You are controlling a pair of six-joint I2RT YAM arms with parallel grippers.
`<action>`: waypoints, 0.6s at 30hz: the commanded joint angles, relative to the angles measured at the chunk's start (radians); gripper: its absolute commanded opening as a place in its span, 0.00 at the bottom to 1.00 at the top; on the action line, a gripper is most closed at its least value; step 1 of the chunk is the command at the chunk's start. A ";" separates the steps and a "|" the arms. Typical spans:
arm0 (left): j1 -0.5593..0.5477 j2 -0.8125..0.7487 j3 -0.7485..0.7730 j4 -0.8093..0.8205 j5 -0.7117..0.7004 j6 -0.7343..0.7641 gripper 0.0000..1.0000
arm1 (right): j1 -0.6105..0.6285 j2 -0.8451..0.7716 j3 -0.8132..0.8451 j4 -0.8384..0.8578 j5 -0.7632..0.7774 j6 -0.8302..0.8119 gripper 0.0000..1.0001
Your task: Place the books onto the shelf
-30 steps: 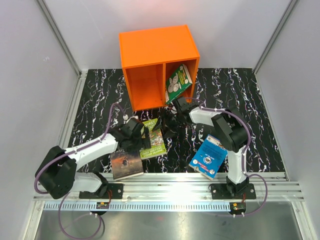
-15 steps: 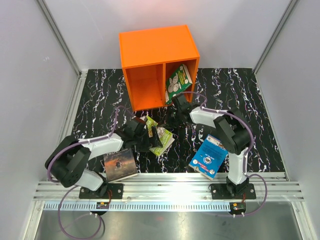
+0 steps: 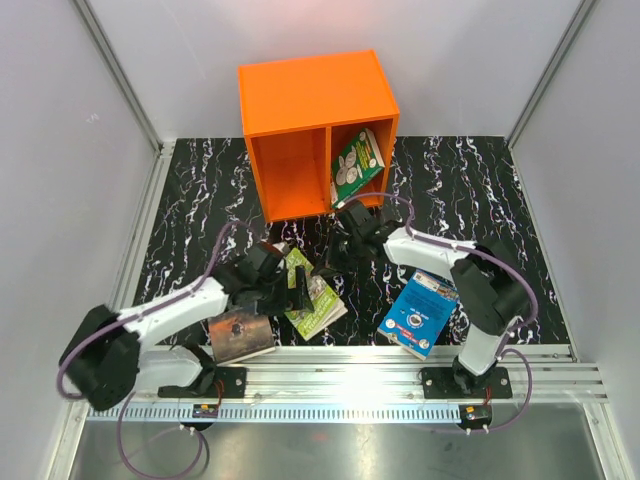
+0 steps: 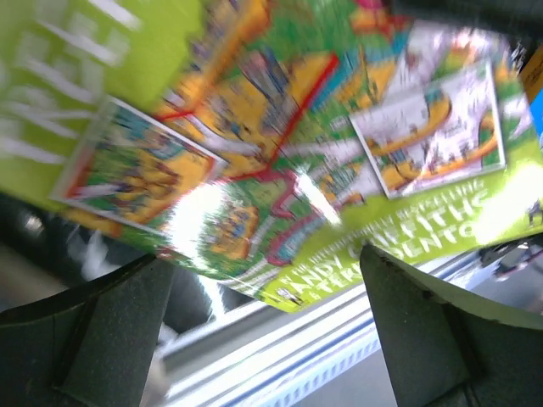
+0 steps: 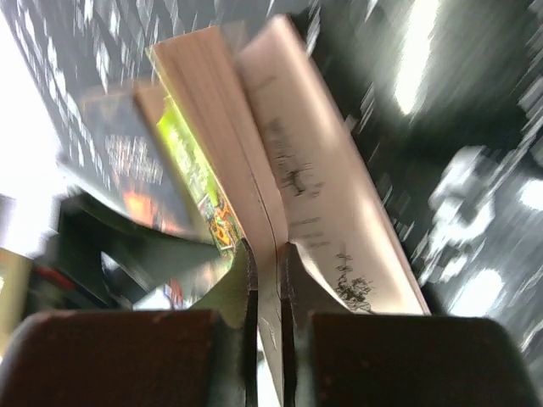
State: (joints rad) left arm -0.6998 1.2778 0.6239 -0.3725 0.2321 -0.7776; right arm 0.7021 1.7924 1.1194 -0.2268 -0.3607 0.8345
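Observation:
The orange shelf (image 3: 315,130) stands at the back with one green illustrated book (image 3: 357,165) leaning in its right compartment. A second green illustrated book (image 3: 314,293) lies tilted at the table's middle. My right gripper (image 3: 335,256) is shut on its far edge; in the right wrist view the jaws (image 5: 265,250) pinch a thin bunch of its pages (image 5: 293,182), and the book fans open. My left gripper (image 3: 288,286) is open at that book's near left side, its cover (image 4: 280,127) filling the left wrist view above the fingers (image 4: 110,326). The brown book (image 3: 240,336) and the blue book (image 3: 418,312) lie near the front.
A metal rail (image 3: 340,365) runs along the table's front edge by the arm bases. Grey walls close in the black marbled table (image 3: 470,190) on the left, right and back. The shelf's left compartment (image 3: 292,180) holds nothing.
My right gripper has shut on the green book's far edge. The left arm has swung in beside the book, which now sits tilted, and the brown book has shifted slightly to the left.

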 commanded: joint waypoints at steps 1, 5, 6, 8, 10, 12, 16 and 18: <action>0.010 -0.155 0.066 -0.181 -0.167 0.075 0.96 | 0.040 -0.128 0.031 -0.126 -0.124 0.022 0.00; 0.017 -0.282 0.120 -0.313 -0.220 0.061 0.98 | 0.033 -0.212 0.059 -0.200 -0.107 0.017 0.00; 0.023 -0.319 0.132 -0.330 -0.227 0.060 0.98 | 0.031 -0.232 0.060 -0.218 -0.107 0.018 0.00; 0.036 -0.343 0.189 -0.374 -0.253 0.075 0.99 | 0.028 -0.281 0.071 -0.249 -0.107 -0.001 0.00; 0.068 -0.351 0.229 -0.390 -0.255 0.107 0.99 | 0.030 -0.309 0.080 -0.302 -0.124 -0.026 0.00; 0.107 -0.337 0.261 -0.376 -0.176 0.181 0.99 | 0.028 -0.364 0.086 -0.344 -0.136 -0.064 0.00; 0.154 -0.273 0.293 -0.332 -0.016 0.276 0.99 | 0.027 -0.458 0.086 -0.393 -0.162 -0.094 0.00; 0.186 -0.252 0.293 -0.274 0.112 0.299 0.99 | 0.027 -0.508 0.091 -0.414 -0.173 -0.103 0.00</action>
State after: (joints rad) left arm -0.5476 0.9977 0.8825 -0.7063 0.1349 -0.5709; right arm 0.7322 1.3819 1.1507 -0.6090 -0.4458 0.7582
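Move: The right hand already pinches the treehouse book, whose middle lies about 7 cm back, 3 left and 3 below. The shelf's middle is roughly 18 cm ahead, 2 left and 5 above, with the green book leaning inside, 16 ahead and 5 right. From the open left hand, the treehouse book is level, 3 cm right and 2 below; the Tale of Two Cities book is 15 left, 6 back and 4 below. Up some 12 cm and back about 8, edging right, the right hand raises the treehouse book, fingers still shut on some of its pages and a cover. The left hand, wide open, also rises about 12 cm while backing off left some 5 cm and then forward, its fingertips tipping up nearly 20 degrees, so it clears the book. ##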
